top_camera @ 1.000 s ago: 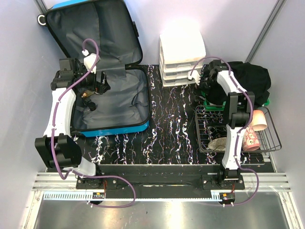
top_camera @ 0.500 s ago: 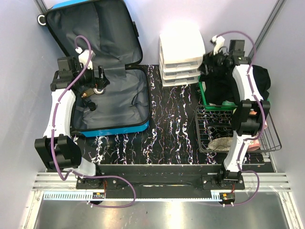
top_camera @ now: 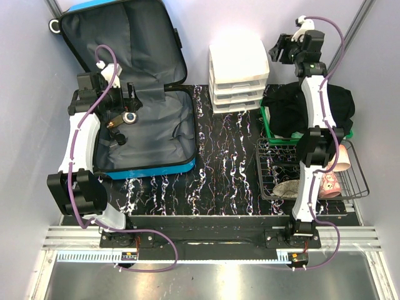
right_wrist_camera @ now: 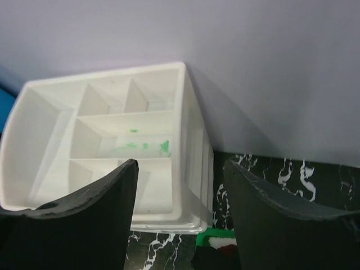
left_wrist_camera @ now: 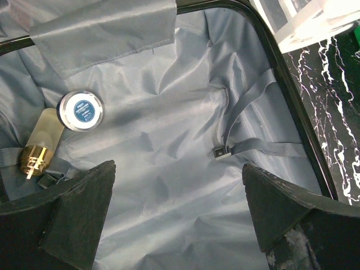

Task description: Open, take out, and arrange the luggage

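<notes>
The luggage (top_camera: 150,134) lies open at the left, a blue shell with grey lining and its lid (top_camera: 119,44) leaning back. On the lining (left_wrist_camera: 185,112) rest a round silver tin (left_wrist_camera: 81,109) and a gold-capped bottle (left_wrist_camera: 39,143); a strap buckle (left_wrist_camera: 222,153) lies to the right. My left gripper (top_camera: 130,101) hovers over the luggage's base. In the left wrist view the left gripper (left_wrist_camera: 179,169) is open and empty, with the tin to its upper left. My right gripper (top_camera: 279,50) is raised at the back, beside the white organiser (top_camera: 237,69). In the right wrist view the right gripper (right_wrist_camera: 180,164) is open with nothing between its fingers.
The white organiser's top tray (right_wrist_camera: 112,140) has several compartments, with green smears in one. A green tray (top_camera: 269,130) under a black cloth (top_camera: 312,106) stands at the right. In front of it, a wire basket (top_camera: 359,181) holds pink cups (top_camera: 331,182).
My right arm has lifted off the black cloth and swung back and up beside the organiser, its jaws narrowing slightly. My left gripper has shifted a little, uncovering the round tin.
</notes>
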Controlling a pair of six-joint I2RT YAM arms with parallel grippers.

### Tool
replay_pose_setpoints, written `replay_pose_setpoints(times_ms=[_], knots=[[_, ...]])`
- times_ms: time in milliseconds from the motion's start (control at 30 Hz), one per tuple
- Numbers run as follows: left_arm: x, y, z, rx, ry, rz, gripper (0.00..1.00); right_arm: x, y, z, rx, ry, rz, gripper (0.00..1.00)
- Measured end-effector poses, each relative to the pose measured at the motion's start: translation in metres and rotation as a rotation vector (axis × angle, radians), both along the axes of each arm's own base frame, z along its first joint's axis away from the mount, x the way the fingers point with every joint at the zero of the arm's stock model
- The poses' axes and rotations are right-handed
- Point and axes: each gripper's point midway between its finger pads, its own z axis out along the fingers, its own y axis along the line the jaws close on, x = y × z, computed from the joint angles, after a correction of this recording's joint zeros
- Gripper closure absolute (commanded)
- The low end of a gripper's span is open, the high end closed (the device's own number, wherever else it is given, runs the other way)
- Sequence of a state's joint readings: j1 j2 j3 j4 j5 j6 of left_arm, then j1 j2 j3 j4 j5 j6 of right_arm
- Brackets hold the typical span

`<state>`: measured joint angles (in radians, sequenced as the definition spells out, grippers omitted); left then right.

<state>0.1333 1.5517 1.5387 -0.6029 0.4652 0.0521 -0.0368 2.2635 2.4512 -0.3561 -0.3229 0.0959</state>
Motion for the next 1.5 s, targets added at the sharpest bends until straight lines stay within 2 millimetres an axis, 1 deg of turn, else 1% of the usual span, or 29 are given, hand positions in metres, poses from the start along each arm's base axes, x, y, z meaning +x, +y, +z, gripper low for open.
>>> replay_pose_setpoints(times_ms=[100, 167, 267, 367, 500, 533, 600, 667, 733, 767, 833, 867, 933, 967, 1000, 1100, 1233, 1333, 1400, 1500], knots=[[0.001, 0.004, -0.001, 0.009, 0.002, 0.017, 0.01, 0.006, 0.002, -0.032, 0.013, 0.076, -0.009, 0.3], [0.001, 0.006, -0.001, 0.014, 0.002, 0.027, 0.01, 0.007, 0.007, -0.048, 0.014, 0.113, -0.002, 0.3], [0.002, 0.01, -0.002, 0.021, 0.001, 0.041, 0.01, 0.006, 0.014, -0.061, 0.009, 0.143, 0.012, 0.31], [0.003, 0.014, -0.002, 0.029, 0.001, 0.054, 0.01, 0.005, 0.015, -0.068, -0.002, 0.155, 0.019, 0.32], [0.003, 0.016, -0.003, 0.035, 0.001, 0.064, 0.01, 0.004, 0.024, -0.082, -0.03, 0.177, 0.04, 0.35], [0.003, 0.016, -0.003, 0.036, 0.002, 0.066, 0.01, 0.003, 0.027, -0.084, -0.04, 0.18, 0.047, 0.38], [0.004, 0.017, -0.003, 0.038, 0.002, 0.068, 0.01, 0.002, 0.033, -0.087, -0.052, 0.181, 0.06, 0.43], [0.004, 0.018, -0.003, 0.04, 0.002, 0.071, 0.01, 0.002, 0.04, -0.088, -0.074, 0.177, 0.071, 0.5], [0.004, 0.018, -0.003, 0.041, 0.002, 0.074, 0.01, 0.001, 0.042, -0.089, -0.09, 0.176, 0.077, 0.56], [0.004, 0.019, -0.003, 0.041, 0.002, 0.074, 0.01, 0.001, 0.043, -0.089, -0.096, 0.175, 0.08, 0.64], [0.004, 0.019, -0.003, 0.041, 0.003, 0.076, 0.01, 0.001, 0.045, -0.09, -0.11, 0.172, 0.084, 0.71], [0.004, 0.019, -0.003, 0.041, 0.003, 0.076, 0.01, 0.001, 0.046, -0.091, -0.111, 0.175, 0.086, 0.79], [0.004, 0.019, -0.003, 0.041, 0.002, 0.077, 0.01, 0.001, 0.05, -0.092, -0.118, 0.175, 0.089, 0.87], [0.004, 0.019, -0.003, 0.04, 0.003, 0.078, 0.01, 0.001, 0.053, -0.092, -0.12, 0.173, 0.094, 0.97], [0.004, 0.019, -0.003, 0.039, 0.004, 0.079, 0.01, 0.001, 0.055, -0.092, -0.125, 0.171, 0.091, 1.0], [0.004, 0.019, -0.003, 0.038, 0.004, 0.08, 0.01, 0.001, 0.064, -0.092, -0.143, 0.165, 0.088, 1.0], [0.004, 0.019, -0.003, 0.037, 0.004, 0.081, 0.01, -0.006, 0.078, -0.092, -0.158, 0.165, 0.1, 1.0], [0.004, 0.02, -0.004, 0.037, 0.006, 0.083, 0.01, -0.018, 0.081, -0.092, -0.166, 0.184, 0.082, 1.0], [0.004, 0.02, -0.006, 0.038, 0.008, 0.084, 0.01, -0.03, 0.08, -0.092, -0.163, 0.208, 0.067, 1.0], [0.003, 0.02, -0.008, 0.039, 0.014, 0.087, 0.01, -0.056, 0.077, -0.093, -0.158, 0.251, 0.049, 1.0]])
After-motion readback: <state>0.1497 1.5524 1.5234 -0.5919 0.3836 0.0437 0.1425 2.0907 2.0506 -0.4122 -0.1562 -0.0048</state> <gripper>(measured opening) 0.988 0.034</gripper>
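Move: The white drawer cabinet's middle is about 13 cm to my open right hand's left, roughly level with it fore and aft and some 19 cm lower; the cabinet's near right wall is only about 3 cm to my left, its rim below my fingertips. The black cloth in the green tray lies about 13 cm back and 14 cm right, near the table. From my left hand, the cabinet is some 15 cm ahead and 34 cm right. I drop my right hand about 9 cm beside the cabinet, tipping the fingers some 10 degrees further down, then work it 8 cm left and shut the fingers on the cabinet's right wall, pinching it at the top rim. Keeping that pinch, I draw back towards my base by about 5 cm, dragging the cabinet along. ##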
